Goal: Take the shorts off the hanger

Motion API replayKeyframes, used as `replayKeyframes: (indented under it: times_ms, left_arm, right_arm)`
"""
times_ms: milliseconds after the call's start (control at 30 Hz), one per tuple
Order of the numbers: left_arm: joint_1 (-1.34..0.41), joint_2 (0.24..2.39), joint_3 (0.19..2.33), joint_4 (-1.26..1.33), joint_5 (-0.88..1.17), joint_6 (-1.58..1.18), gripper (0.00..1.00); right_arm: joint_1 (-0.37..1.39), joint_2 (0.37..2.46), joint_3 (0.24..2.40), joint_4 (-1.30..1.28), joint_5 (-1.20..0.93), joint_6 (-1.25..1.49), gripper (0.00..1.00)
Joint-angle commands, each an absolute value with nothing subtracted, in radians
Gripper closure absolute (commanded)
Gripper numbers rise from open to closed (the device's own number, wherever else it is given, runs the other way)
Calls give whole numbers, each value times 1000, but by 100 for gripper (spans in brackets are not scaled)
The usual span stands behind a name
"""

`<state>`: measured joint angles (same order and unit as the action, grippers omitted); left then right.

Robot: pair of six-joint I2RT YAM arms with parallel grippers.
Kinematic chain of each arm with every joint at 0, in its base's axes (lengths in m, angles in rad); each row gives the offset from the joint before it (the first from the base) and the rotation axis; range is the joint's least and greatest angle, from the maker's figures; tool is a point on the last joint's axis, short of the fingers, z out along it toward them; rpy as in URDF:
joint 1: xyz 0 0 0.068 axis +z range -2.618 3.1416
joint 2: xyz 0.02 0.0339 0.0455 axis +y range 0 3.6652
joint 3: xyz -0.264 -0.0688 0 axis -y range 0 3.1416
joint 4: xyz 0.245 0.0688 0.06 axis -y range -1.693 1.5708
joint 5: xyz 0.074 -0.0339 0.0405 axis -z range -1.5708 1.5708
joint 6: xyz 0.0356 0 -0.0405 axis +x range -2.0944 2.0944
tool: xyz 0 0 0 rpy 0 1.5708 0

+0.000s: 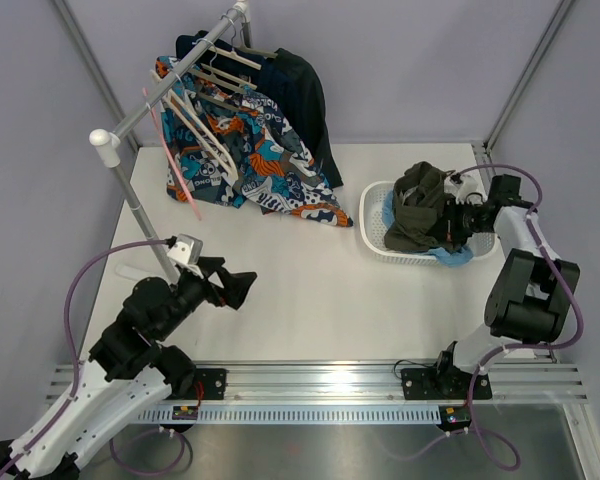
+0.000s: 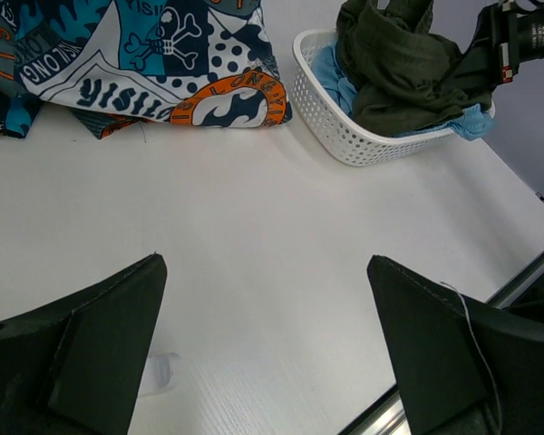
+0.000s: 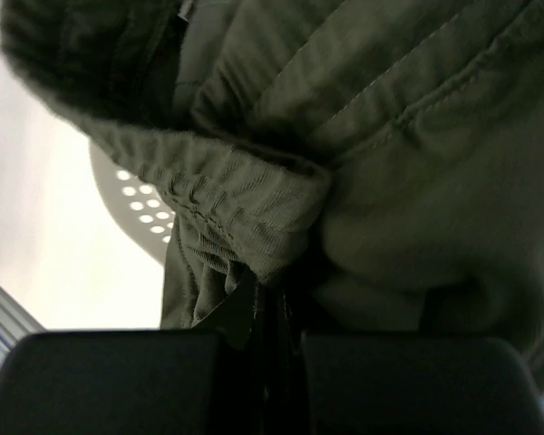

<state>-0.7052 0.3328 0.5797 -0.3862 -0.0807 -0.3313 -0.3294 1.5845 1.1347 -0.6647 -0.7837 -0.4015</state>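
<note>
Patterned blue-and-orange shorts [image 1: 250, 160] and dark navy shorts [image 1: 300, 90] hang on hangers [image 1: 195, 125] on the rack at the back left. The patterned shorts also show in the left wrist view [image 2: 145, 63]. Olive green shorts [image 1: 420, 205] lie heaped in the white basket [image 1: 373, 235] at the right. My right gripper [image 1: 458, 218] is at the basket, shut on a fold of the olive shorts [image 3: 344, 136]; its jaws [image 3: 276, 326] pinch the fabric. My left gripper [image 1: 242, 288] is open and empty over bare table [image 2: 267, 281], well short of the hanging shorts.
The rack's pole [image 1: 145, 215] stands just left of my left arm. Pale blue cloth [image 1: 455, 257] lies under the olive shorts in the basket [image 2: 331, 127]. A metal rail [image 1: 320, 380] runs along the table's near edge.
</note>
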Motion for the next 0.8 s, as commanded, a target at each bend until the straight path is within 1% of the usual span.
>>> replayKeyframes:
  times_ms: [0, 33, 133, 233, 267, 333, 367, 433, 467, 500, 600, 667, 700, 733, 767]
  left_arm:
    - [-706, 366, 594, -293, -54, -310, 1]
    - [-706, 371, 600, -290, -49, -311, 1]
    - [-706, 385, 606, -285, -38, -319, 1]
    - [-706, 379, 604, -287, -37, -328, 1]
    - [-706, 376, 600, -288, -38, -331, 1]
    - [-706, 364, 598, -293, -40, -337, 1]
    - [-706, 359, 598, -298, -41, -337, 1]
    - [-706, 351, 598, -305, -46, -339, 1]
    - [-706, 351, 597, -305, -49, -337, 1]
    - [-706, 348, 597, -305, -51, -336, 1]
    - [-706, 356, 595, -292, -51, -334, 1]
    - [-706, 368, 595, -285, -49, -333, 1]
    - [-706, 373, 598, -281, -45, -331, 1]
    - [-706, 377, 600, -279, -44, -334, 1]
    - [-706, 382, 601, -278, -43, -334, 1]
  right_arm:
    - [-264, 1661, 1140, -640, -554, -460, 100]
    - [-249, 1680, 1143, -624, -498, -456, 100]
    - [-200, 1733, 1154, -617, -433, -452, 99]
    - [-189, 1749, 1170, -643, -449, -489, 91]
    - [-190, 1732, 1181, -662, -456, -508, 83]
    - [-192, 1691, 1224, -736, -483, -566, 72]
    - [-193, 1637, 1248, -780, -506, -604, 58]
    - [-195, 1582, 1357, -889, -564, -656, 47]
    - [-193, 1544, 1455, -929, -587, -672, 38]
    - [-192, 1534, 1506, -993, -642, -683, 34]
    - [-163, 1566, 1745, -1127, -745, -704, 27]
    - [-89, 1620, 1904, -1164, -797, -687, 26]
    - [-54, 1634, 1945, -1157, -837, -678, 26]
    - [40, 1644, 1980, -1128, -842, -613, 26]
    - [92, 1663, 2040, -1094, -842, -580, 26]
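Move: The right hand holds the olive shorts by a bunched end, just over the right half of the basket: the basket's middle is about 4 cm to its left and 1 cm ahead, some 6 cm below. The shorts' bulk lies about 6 cm left and 4 cm ahead, the blue shorts beneath them roughly 4 cm left, level with the hand and 7 cm down. From the left hand the basket lies about 19 cm ahead, 43 cm right, 20 cm below. The right hand first presses on down about 5 cm, still gripping the olive shorts, to set them into the basket on the blue ones, and at the bottom its fingers open to about three quarters. With the fingers still opening it rises fast, some 27 cm clear of the pile, drifting left and a little forward towards the rack while the fingers swing up some 30 degrees and turn counter-clockwise. ##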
